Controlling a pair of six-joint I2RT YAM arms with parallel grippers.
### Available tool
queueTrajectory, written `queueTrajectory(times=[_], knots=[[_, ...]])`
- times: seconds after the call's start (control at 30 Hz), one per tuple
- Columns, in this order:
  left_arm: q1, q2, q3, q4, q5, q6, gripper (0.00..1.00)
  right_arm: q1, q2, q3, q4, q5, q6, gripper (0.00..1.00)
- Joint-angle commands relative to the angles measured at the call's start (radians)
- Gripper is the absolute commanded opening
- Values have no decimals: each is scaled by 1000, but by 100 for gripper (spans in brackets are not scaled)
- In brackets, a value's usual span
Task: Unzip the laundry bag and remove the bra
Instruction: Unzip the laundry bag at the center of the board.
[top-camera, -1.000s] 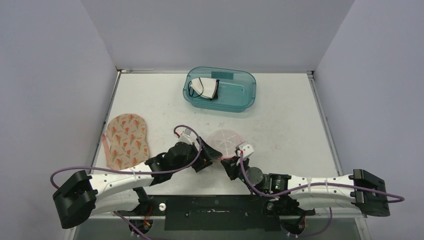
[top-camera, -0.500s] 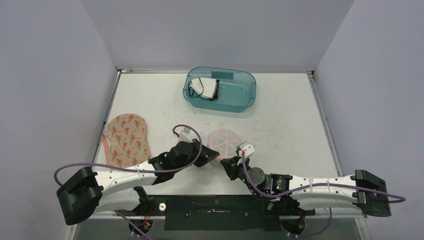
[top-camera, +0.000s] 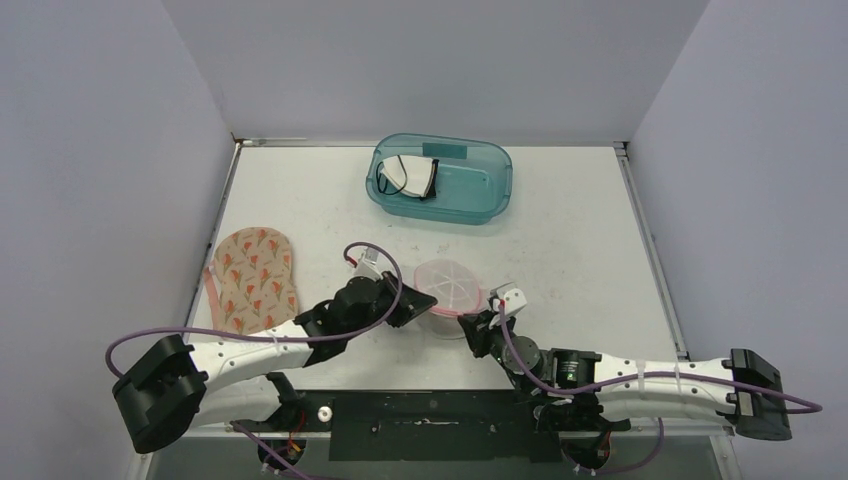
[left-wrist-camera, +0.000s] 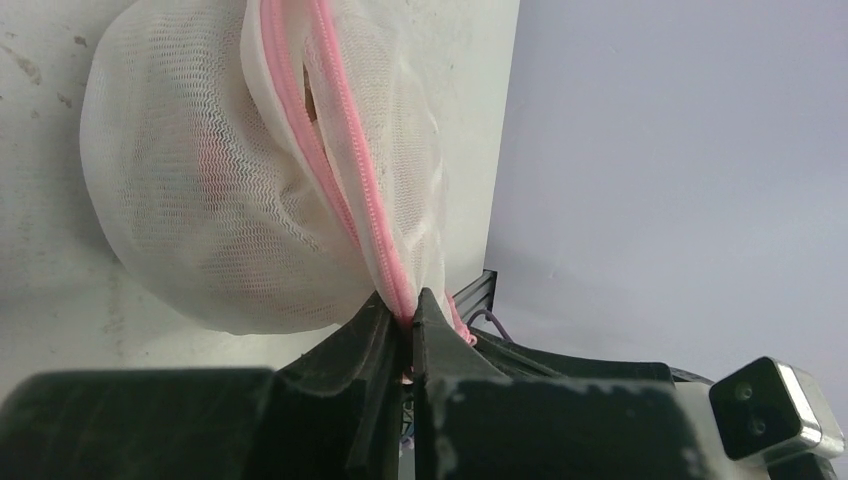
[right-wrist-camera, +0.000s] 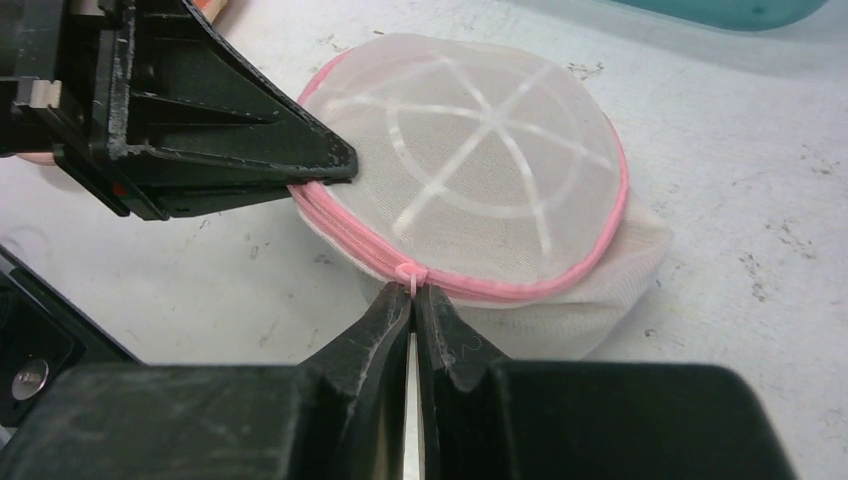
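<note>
The laundry bag (top-camera: 452, 290) is a round white mesh pouch with a pink zipper band, on the table between the two arms. My left gripper (top-camera: 424, 303) is shut on the bag's pink zipper edge (left-wrist-camera: 405, 300) at its left side. My right gripper (top-camera: 470, 324) is shut on the pink zipper pull (right-wrist-camera: 410, 274) at the bag's near edge. In the left wrist view the zipper (left-wrist-camera: 335, 150) shows a short open gap, with something dark inside. The bra itself is hidden inside the mesh bag (right-wrist-camera: 480, 160).
A teal plastic bin (top-camera: 441, 180) with a white and black garment (top-camera: 410, 176) stands at the back centre. A floral padded piece (top-camera: 254, 282) lies at the left edge. Walls close in left, right and behind.
The right gripper has moved to the right along the bag's near edge, holding the zipper pull. The bag has lifted and shifted slightly. The left gripper keeps its hold.
</note>
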Motion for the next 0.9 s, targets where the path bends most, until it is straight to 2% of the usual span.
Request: queueTrajectory(times=[0.0,0.1,0.27,0.53,0.87], knots=[[40,-11,-8,60,41,59,0,-13,-34,2,-52,78,12,5],[81,-7,8,73,121,119,0,-12,-51,13,-26,35,-52,5],[191,26,143,0,350,278,0,-10,-75,74,7,-52,-162,5],[257,112,346,1,632,393,0,-4,-42,168,14,-144,-218,5],[265,243,179,195,628,310,0,2,42,106,97,-133,-133,5]])
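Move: The laundry bag's middle is about 2 cm ahead of the left hand, 4 cm to its right and 4 cm below; its pink zipper end, pinched in the right fingers, lies some 5 cm right and 4 cm back. From the right hand the bag's middle is roughly 6 cm ahead, 2 cm left and 4 cm lower. The teal bin stands about 31 cm beyond the left hand and 1 cm right, 8 cm lower. The laundry bag is carried up by its pink zipper, both hands keeping their pinches: the left rises about 10 cm and sinks back roughly half of that, going some 3 cm forward and over to the right while turning about 25 degrees clockwise. The right dips briefly rightward, then rises 6 cm, drifts left and eases down a little, holding the zipper end. ##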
